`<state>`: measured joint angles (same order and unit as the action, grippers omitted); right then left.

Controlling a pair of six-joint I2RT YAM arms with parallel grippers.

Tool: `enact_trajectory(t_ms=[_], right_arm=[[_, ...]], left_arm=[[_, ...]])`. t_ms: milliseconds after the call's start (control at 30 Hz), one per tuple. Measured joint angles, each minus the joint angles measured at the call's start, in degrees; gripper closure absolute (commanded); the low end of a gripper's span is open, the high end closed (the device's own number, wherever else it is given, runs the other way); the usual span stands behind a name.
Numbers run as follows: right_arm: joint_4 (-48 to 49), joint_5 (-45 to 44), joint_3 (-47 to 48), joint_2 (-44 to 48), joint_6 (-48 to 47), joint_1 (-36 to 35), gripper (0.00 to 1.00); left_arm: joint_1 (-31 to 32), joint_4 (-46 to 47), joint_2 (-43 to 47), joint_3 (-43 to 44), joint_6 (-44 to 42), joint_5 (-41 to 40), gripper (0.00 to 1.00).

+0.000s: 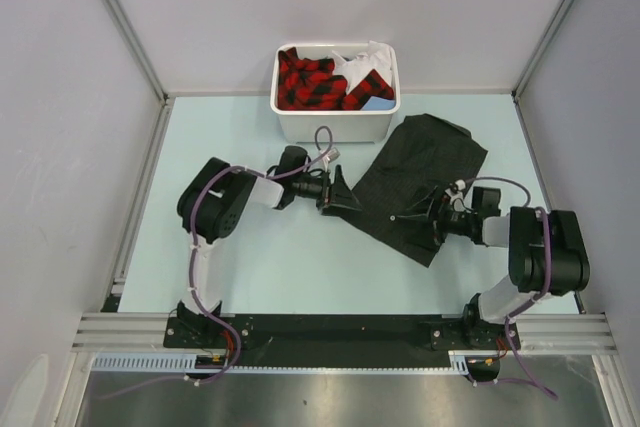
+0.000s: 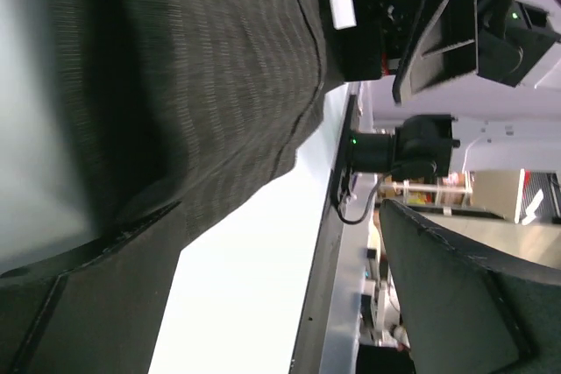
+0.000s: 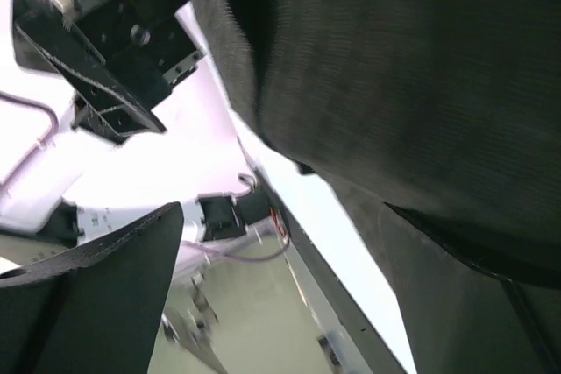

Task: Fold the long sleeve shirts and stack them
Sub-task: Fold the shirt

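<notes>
A black pinstriped long sleeve shirt [image 1: 425, 172] lies folded in a slanted strip on the pale table, right of centre. My left gripper [image 1: 340, 193] sits at the shirt's left edge, turned on its side and open. In the left wrist view the cloth [image 2: 202, 85] fills the upper left, and bare table shows between the open fingers [image 2: 465, 295]. My right gripper [image 1: 425, 215] is low over the shirt's near end, also open. The right wrist view has the fabric [image 3: 394, 67] running along one of its fingers [image 3: 473, 313], with nothing pinched.
A white bin [image 1: 335, 125] at the back centre holds red-and-black plaid clothes [image 1: 310, 82] and some white and blue cloth. Grey walls and aluminium rails [image 1: 135, 197] close in the table. The black base plate [image 1: 330, 327] runs along the near edge.
</notes>
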<state>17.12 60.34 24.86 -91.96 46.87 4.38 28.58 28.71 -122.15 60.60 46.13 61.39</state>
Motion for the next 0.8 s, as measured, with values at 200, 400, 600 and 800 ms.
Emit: enact_trajectory(t_ms=[200,400,600,800], right_arm=[[-20.70,-1.20,2.89,6.23,-8.44,7.78,0.00],[-22.97,-0.35,8.68,10.69,-9.84,7.41,0.00],[-17.81,-1.25,7.37,9.68,-7.43,6.60,0.00],[-15.32,-1.07,5.60,-1.09,-8.98,9.70,0.00]], left_arm=[[-1.68,-2.25,2.80,-1.16,-3.63,-0.09,0.01],[6.01,-0.11,4.92,2.99,-3.21,0.79,0.01],[11.47,8.63,-0.33,10.62,4.85,0.28,0.00],[9.18,12.48,-10.16,12.26,11.82,-2.01,0.01]])
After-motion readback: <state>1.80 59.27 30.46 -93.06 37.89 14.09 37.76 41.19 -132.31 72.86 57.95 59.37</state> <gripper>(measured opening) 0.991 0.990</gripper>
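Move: The shirt's middle lies about 15 cm to the left hand's right and 3 cm ahead; from the right hand it is some 7 cm straight ahead, a couple of centimetres lower than either. The white button sits roughly 10 cm right and 4 cm back of the left hand, and about 4 cm left of the right hand, level with it. The shirt's near corner is around 11 cm back and 4 cm right of the right hand. The laundry bin stands some 25 cm ahead of the left hand, 3 cm left. Both hands, fingers staying wide open and laid sideways, come back down to pat the shirt. The left hops up about 7 cm off the left corner and right some 8 cm, then lowers onto the cloth beside the button, fingers still pointing right. The right slides right a little, rises about 5 cm and drops again, ending about 5 cm to the right and slightly forward. ##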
